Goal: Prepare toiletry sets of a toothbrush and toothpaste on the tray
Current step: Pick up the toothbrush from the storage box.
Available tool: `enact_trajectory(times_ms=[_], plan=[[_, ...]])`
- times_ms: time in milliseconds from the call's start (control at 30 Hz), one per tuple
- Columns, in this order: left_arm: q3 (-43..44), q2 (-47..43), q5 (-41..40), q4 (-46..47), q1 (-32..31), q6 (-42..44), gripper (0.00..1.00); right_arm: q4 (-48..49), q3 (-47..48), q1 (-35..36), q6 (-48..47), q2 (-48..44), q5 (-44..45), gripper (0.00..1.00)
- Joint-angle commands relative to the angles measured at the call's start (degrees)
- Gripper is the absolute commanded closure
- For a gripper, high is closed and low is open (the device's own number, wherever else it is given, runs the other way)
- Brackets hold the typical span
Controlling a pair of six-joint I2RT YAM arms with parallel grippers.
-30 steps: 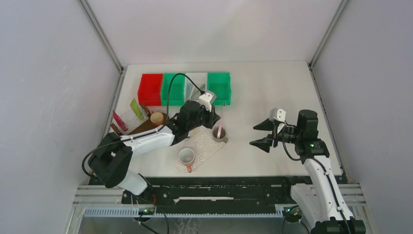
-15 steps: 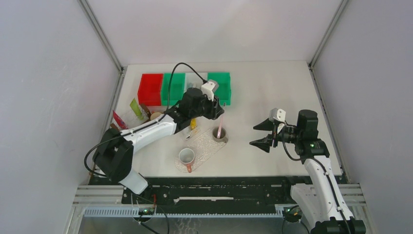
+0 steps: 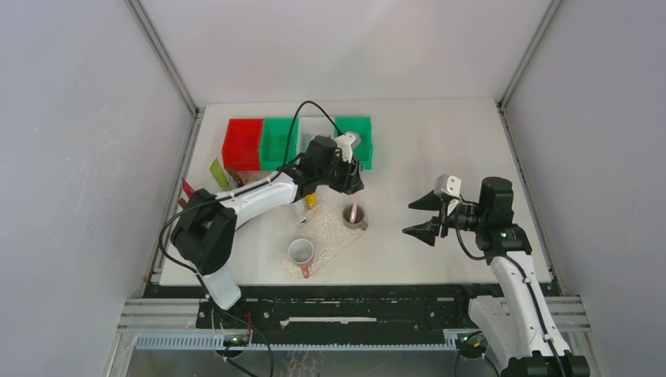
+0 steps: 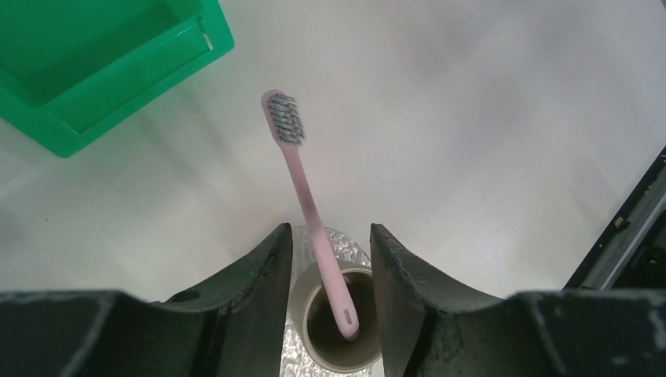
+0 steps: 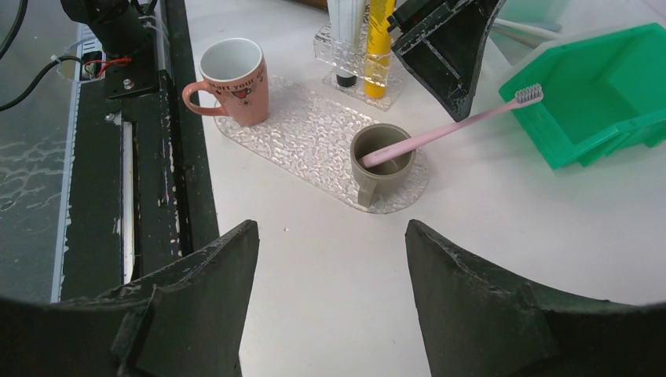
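A pink toothbrush (image 4: pixel 302 181) leans in a grey cup (image 4: pixel 338 322) on the right end of the clear patterned tray (image 5: pixel 298 133), bristles up. My left gripper (image 4: pixel 330 236) hovers just above the cup, open, its fingers either side of the handle without touching it. From above, that gripper (image 3: pixel 352 179) sits behind the cup (image 3: pixel 355 216). A yellow toothpaste tube (image 5: pixel 379 47) and a white one (image 5: pixel 345 31) stand in a clear holder behind the tray. My right gripper (image 5: pixel 330 228) is open and empty, right of the tray (image 3: pixel 420 216).
A pink mug (image 3: pixel 301 253) sits on the tray's near end. Red (image 3: pixel 243 143) and green (image 3: pixel 356 140) bins line the back. More tubes, green (image 3: pixel 218 171) and pink (image 3: pixel 187 188), stand at the left edge. The black rail (image 5: pixel 149 157) runs along the near edge.
My left gripper has opened and let go of the pink toothbrush in the grey cup. The right arm has not moved.
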Motion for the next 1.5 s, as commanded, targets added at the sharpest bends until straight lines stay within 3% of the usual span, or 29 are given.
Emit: enact_trajectory(times_ms=[0, 400, 867, 1067, 1267, 1467], plan=[[4.6, 1.6, 3.6, -0.5, 1.8, -0.7, 0.54, 0.2, 0.3, 0.3, -0.9, -0.5, -1.1, 0.23], [7.3, 5.8, 8.8, -0.5, 2.7, -2.4, 0.56, 0.1, 0.3, 0.4, -1.1, -0.4, -1.0, 0.23], [8.7, 8.5, 12.3, -0.3, 3.5, -3.5, 0.80, -0.2, 0.4, 0.3, -1.4, -0.2, -0.7, 0.23], [8.6, 9.0, 12.3, -0.3, 4.1, -4.0, 0.84, -0.3, 0.4, 0.4, -1.5, -0.4, -0.8, 0.23], [7.7, 7.9, 12.7, 0.8, 4.2, -3.5, 0.95, -0.3, 0.3, 0.4, -1.5, -0.4, -0.7, 0.23], [3.8, 3.8, 12.2, 4.8, 4.2, -2.0, 0.97, -0.3, 0.3, 0.4, -1.6, -0.3, -0.8, 0.23]])
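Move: The toothbrush leans with its handle in the grey-brown mug, its head up and forward; its middle lies about 4 cm below the left hand and 1 cm to its right, level fore and aft. From that hand the mug stands roughly 8 cm back, 1 cm left and 8 cm down; the empty right-hand green box 14 cm ahead, 1 cm left and 9 cm down. From the right hand the toothbrush is some 13 cm left, 4 cm ahead and 12 cm lower. The pink toothbrush gets pinched on its shaft, a little above the middle and below the bristles: the left hand sinks about 2.5 cm while easing just over 1 cm forward and as much to its right, tipping its fingers some 10 degrees further down, and its half-open fingers close until almost shut on the shaft. ##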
